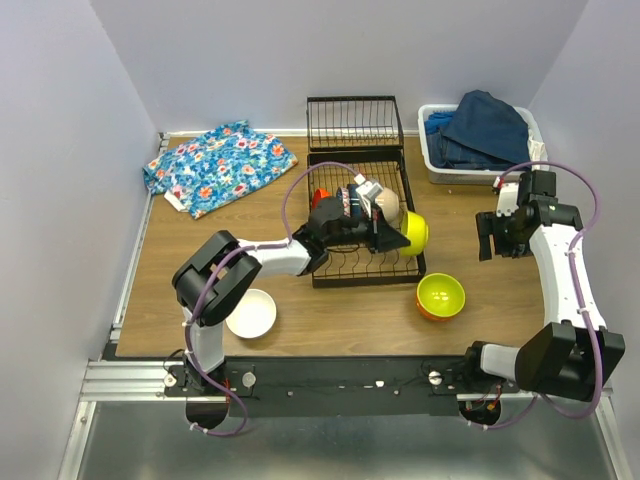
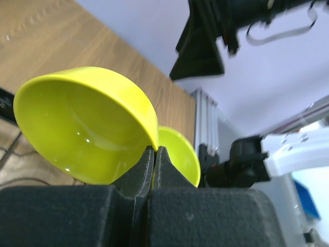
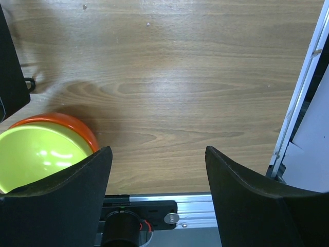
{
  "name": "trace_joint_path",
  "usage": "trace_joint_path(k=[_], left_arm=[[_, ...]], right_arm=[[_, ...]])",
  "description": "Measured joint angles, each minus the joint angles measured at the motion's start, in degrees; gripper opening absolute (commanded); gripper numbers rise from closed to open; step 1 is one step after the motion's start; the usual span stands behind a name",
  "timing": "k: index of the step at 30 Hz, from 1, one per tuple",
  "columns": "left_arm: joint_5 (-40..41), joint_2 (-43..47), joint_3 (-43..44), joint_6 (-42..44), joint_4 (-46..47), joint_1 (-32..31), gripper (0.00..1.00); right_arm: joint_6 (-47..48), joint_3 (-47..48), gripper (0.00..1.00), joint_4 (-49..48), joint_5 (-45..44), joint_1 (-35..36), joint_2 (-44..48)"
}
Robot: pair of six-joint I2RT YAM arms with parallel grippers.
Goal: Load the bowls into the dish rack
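The black wire dish rack stands mid-table, with a red bowl, a patterned bowl and a beige bowl standing in it. My left gripper reaches across the rack and is shut on the rim of a yellow-green bowl, which hangs tilted at the rack's right edge. An orange bowl with a lime-green bowl inside sits on the table in front of it and shows at the left of the right wrist view. A white bowl lies near the front left. My right gripper hovers open over bare wood to the right.
The rack's hinged wire end panel stands at the back. A white bin of blue clothes is at the back right, and a floral cloth at the back left. A metal rail runs along the table's front edge.
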State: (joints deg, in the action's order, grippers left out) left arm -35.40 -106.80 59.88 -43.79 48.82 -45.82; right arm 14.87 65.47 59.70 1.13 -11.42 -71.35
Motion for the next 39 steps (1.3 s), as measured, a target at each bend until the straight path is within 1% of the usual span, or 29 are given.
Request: trace_joint_path(k=[5, 9, 17, 23, 30, 39], left_arm=[[1.1, 0.1, -2.8, 5.4, -2.4, -2.1, 0.0], [1.8, 0.1, -4.1, 8.7, -3.4, -2.3, 0.0], [2.3, -1.2, -4.1, 10.8, -2.3, -2.2, 0.0], [1.4, -5.7, -4.1, 8.4, 3.3, -2.2, 0.0], [-0.4, -9.2, -3.8, 2.4, 12.2, -2.2, 0.0], [-0.7, -11.1, -3.1, -1.3, 15.3, -1.9, 0.0]], right_arm=[[0.0, 0.0, 0.8, 0.0, 0.0, -0.2, -1.1], [0.0, 0.0, 0.8, 0.0, 0.1, -0.2, -1.8], [0.0, 0.0, 0.8, 0.0, 0.1, -0.2, -3.0], [0.0, 0.0, 0.8, 0.0, 0.1, -0.3, -3.5], [0.0, 0.0, 0.8, 0.0, 0.0, -0.5, -4.3], [0.0, 0.0, 0.8, 0.0, 0.0, -0.7, -5.6]])
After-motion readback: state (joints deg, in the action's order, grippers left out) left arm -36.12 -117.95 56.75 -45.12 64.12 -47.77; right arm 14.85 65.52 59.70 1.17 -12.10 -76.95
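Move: The place for the lime bowl already held in the left hand is the rack's front right part, about 2 cm ahead of that hand, 4 cm to its right and 11 cm below. The cream bowl in the rack stands some 14 cm ahead and 2 cm left, the stacked bowls on the table 6 cm back and 12 cm right, about 14 cm down. From the right hand that rack place lies roughly 5 cm ahead, 25 cm left and 6 cm down. The lime bowl, still pinched by its rim and on its side, is lowered about 6 cm by the left hand towards the front right wires of the rack, going back a little at first and then edging a centimetre or so to the right at the bottom. The wrist rocks slightly and comes back; the fingers stay shut on the rim. Meanwhile the open right hand sinks some 2 cm, empty. ##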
